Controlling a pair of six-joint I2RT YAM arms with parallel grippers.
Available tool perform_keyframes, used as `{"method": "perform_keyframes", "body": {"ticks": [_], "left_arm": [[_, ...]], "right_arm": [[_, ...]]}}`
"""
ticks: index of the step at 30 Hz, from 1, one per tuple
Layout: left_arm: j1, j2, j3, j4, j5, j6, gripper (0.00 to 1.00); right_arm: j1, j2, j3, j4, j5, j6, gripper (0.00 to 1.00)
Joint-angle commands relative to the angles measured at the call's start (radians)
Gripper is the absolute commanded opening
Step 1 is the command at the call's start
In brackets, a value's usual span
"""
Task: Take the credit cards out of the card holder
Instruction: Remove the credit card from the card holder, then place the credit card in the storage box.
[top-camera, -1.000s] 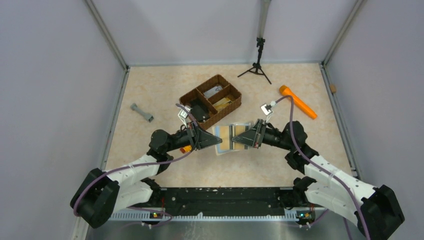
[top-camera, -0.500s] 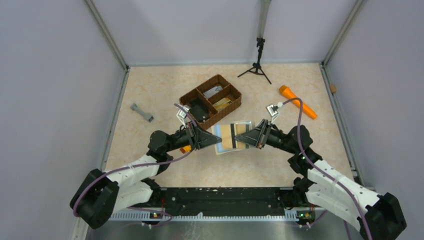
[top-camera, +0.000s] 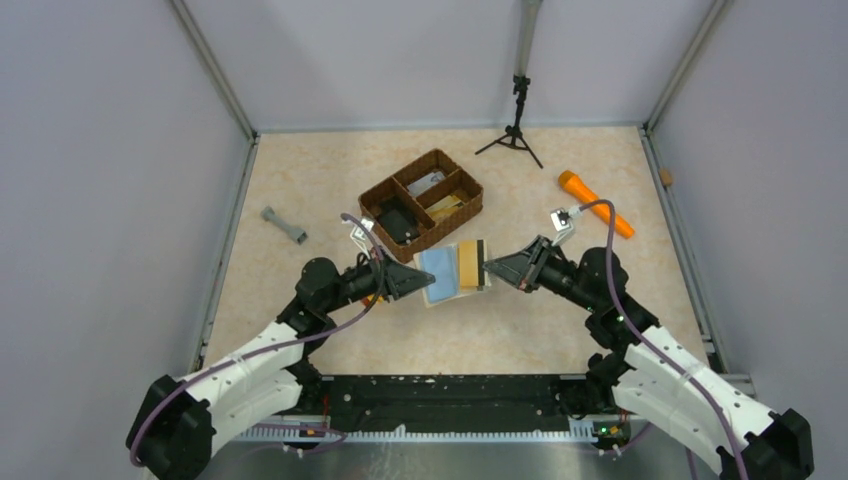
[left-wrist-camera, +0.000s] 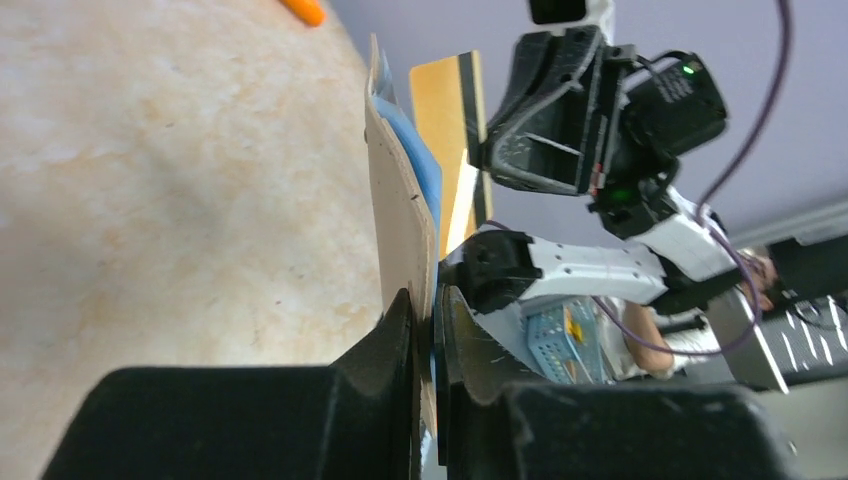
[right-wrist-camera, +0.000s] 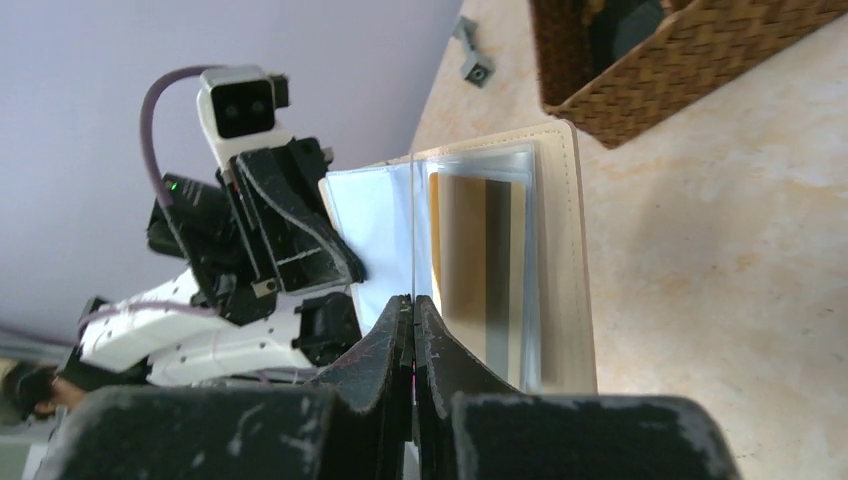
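The card holder (top-camera: 435, 272) hangs open above the table between both arms, pale blue inside, cream-beige outside (left-wrist-camera: 395, 200). My left gripper (top-camera: 430, 281) is shut on its left flap, jaws pressed on either side of it (left-wrist-camera: 432, 305). A gold credit card (top-camera: 468, 265) with a dark stripe sticks out to the right. My right gripper (top-camera: 486, 268) is shut on its striped edge, which shows edge-on between the jaws (right-wrist-camera: 413, 300). Another gold credit card (right-wrist-camera: 470, 260) sits behind a clear sleeve in the holder's lower page (right-wrist-camera: 562, 260).
A brown wicker divided tray (top-camera: 422, 200) stands just behind the holder. An orange torch-shaped item (top-camera: 595, 203) lies at the back right and a small grey piece (top-camera: 284, 225) at the left. A black tripod (top-camera: 516, 130) stands by the rear wall.
My right gripper has shut on the card's edge and drawn back to the right, the striped card sliding with it. The left gripper has pulled the holder slightly left and lowered its flap.
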Motion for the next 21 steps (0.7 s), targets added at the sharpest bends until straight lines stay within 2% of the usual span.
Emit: {"method": "perform_keyframes", "body": {"ticks": [1, 6, 10, 13, 17, 19, 21], "left_arm": [[0.009, -0.071, 0.073, -0.295, -0.149, 0.123, 0.0], [0.026, -0.124, 0.115, -0.507, -0.238, 0.165, 0.0], [0.027, -0.176, 0.157, -0.696, -0.35, 0.21, 0.0], [0.031, -0.208, 0.181, -0.812, -0.401, 0.249, 0.0], [0.035, -0.225, 0.257, -1.005, -0.471, 0.306, 0.0], [0.037, -0.244, 0.278, -1.06, -0.493, 0.333, 0.0], [0.04, -0.261, 0.288, -1.094, -0.501, 0.357, 0.0]], "right_arm": [[-0.013, -0.004, 0.025, -0.027, 0.138, 0.017, 0.0], [-0.014, 0.065, -0.001, 0.093, 0.175, 0.105, 0.0], [-0.014, 0.151, 0.007, 0.179, 0.28, 0.169, 0.0], [-0.012, 0.246, 0.033, 0.306, 0.314, 0.189, 0.0], [-0.001, 0.362, 0.159, 0.187, 0.445, 0.252, 0.0], [0.014, 0.42, 0.21, 0.122, 0.535, 0.296, 0.0], [0.025, 0.479, 0.241, 0.126, 0.59, 0.324, 0.0]]}}
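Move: The basket's near-right compartment lies roughly 20 cm ahead of the right hand, 8 cm to its left and 17 cm below; that hand already pinches a yellow credit card. The card holder, still gripped by the left hand, is centred about 6 cm to the right hand's left and 1 cm back, near its height. From the left hand, the toy car is about 15 cm left, 4 cm ahead and 20 cm down. Right carries its card about 11 cm forward towards the basket; left swings the holder leftward and down. ##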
